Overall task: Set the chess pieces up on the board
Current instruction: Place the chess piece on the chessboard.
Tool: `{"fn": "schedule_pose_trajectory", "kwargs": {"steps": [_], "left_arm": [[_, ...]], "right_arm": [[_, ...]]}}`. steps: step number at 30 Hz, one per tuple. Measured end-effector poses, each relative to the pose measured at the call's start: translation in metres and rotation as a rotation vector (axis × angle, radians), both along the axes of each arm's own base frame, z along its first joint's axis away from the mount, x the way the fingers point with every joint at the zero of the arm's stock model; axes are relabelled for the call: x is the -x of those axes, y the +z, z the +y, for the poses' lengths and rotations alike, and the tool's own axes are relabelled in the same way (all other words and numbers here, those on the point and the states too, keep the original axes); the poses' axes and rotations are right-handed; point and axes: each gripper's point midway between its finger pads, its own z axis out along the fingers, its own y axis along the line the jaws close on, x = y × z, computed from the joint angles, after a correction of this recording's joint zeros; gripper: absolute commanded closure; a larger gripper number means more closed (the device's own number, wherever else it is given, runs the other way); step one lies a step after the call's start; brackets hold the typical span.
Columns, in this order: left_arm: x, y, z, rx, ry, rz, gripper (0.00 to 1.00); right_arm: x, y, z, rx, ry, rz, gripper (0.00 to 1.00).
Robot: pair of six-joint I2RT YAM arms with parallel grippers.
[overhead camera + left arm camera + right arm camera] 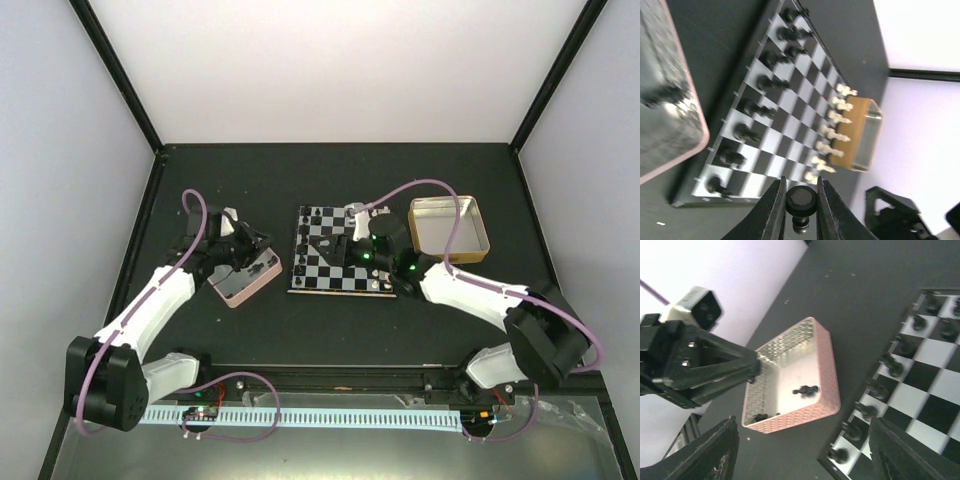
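The board (322,270) lies mid-table. Several black chess pieces (746,133) stand along its left edge and pale ones (836,135) along its right. Just off the board's near edge, my left gripper (801,185) is shut on a black chess piece (801,201), gripped by its round base; from above the left gripper (262,244) hangs over the pink tin. The right gripper (803,421) is wide open and holds nothing; in the top view the right gripper (342,244) hovers over the board. Two black pieces (806,389) lie in the pink tin.
The pink-rimmed tin (248,278) sits left of the board, and a gold-rimmed tin (450,228) sits to its right. Pale walls frame the black table. Purple cables loop from both arms.
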Motion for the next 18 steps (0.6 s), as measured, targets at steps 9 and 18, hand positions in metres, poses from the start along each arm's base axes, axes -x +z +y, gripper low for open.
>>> {"fn": "schedule_pose_trajectory", "kwargs": {"steps": [9,18], "left_arm": [[0.003,0.032,-0.034,0.356,-0.009,0.078,0.85],[0.008,0.047,-0.047,0.515,-0.026,0.129,0.85]], "right_arm": [[0.006,0.032,0.055,-0.058,0.14,-0.08,0.39],[0.009,0.033,0.076,-0.048,0.193,-0.098,0.58]]}}
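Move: From the right hand, the black chess piece held in the left gripper is about 13 cm to the left, level fore and aft and about 1 cm lower. The row of black pieces stands some 5 cm left, 3 cm ahead and 14 cm below it. For the left hand, the right gripper is about 13 cm to the right and 1 cm higher; that row is 8 cm right and 3 cm ahead, and the pink tray's centre 6 cm left and 1 cm back, both well below. Leftward and somewhat upward, the right hand travels about 8 cm towards the held black piece, its open fingers narrowing by about a third around the piece without shutting. The left hand keeps its grip and comes to meet it, some 5 cm right and as much up, swinging its fingers about 30 degrees from steeply down to nearly level, pointing at the right gripper. ##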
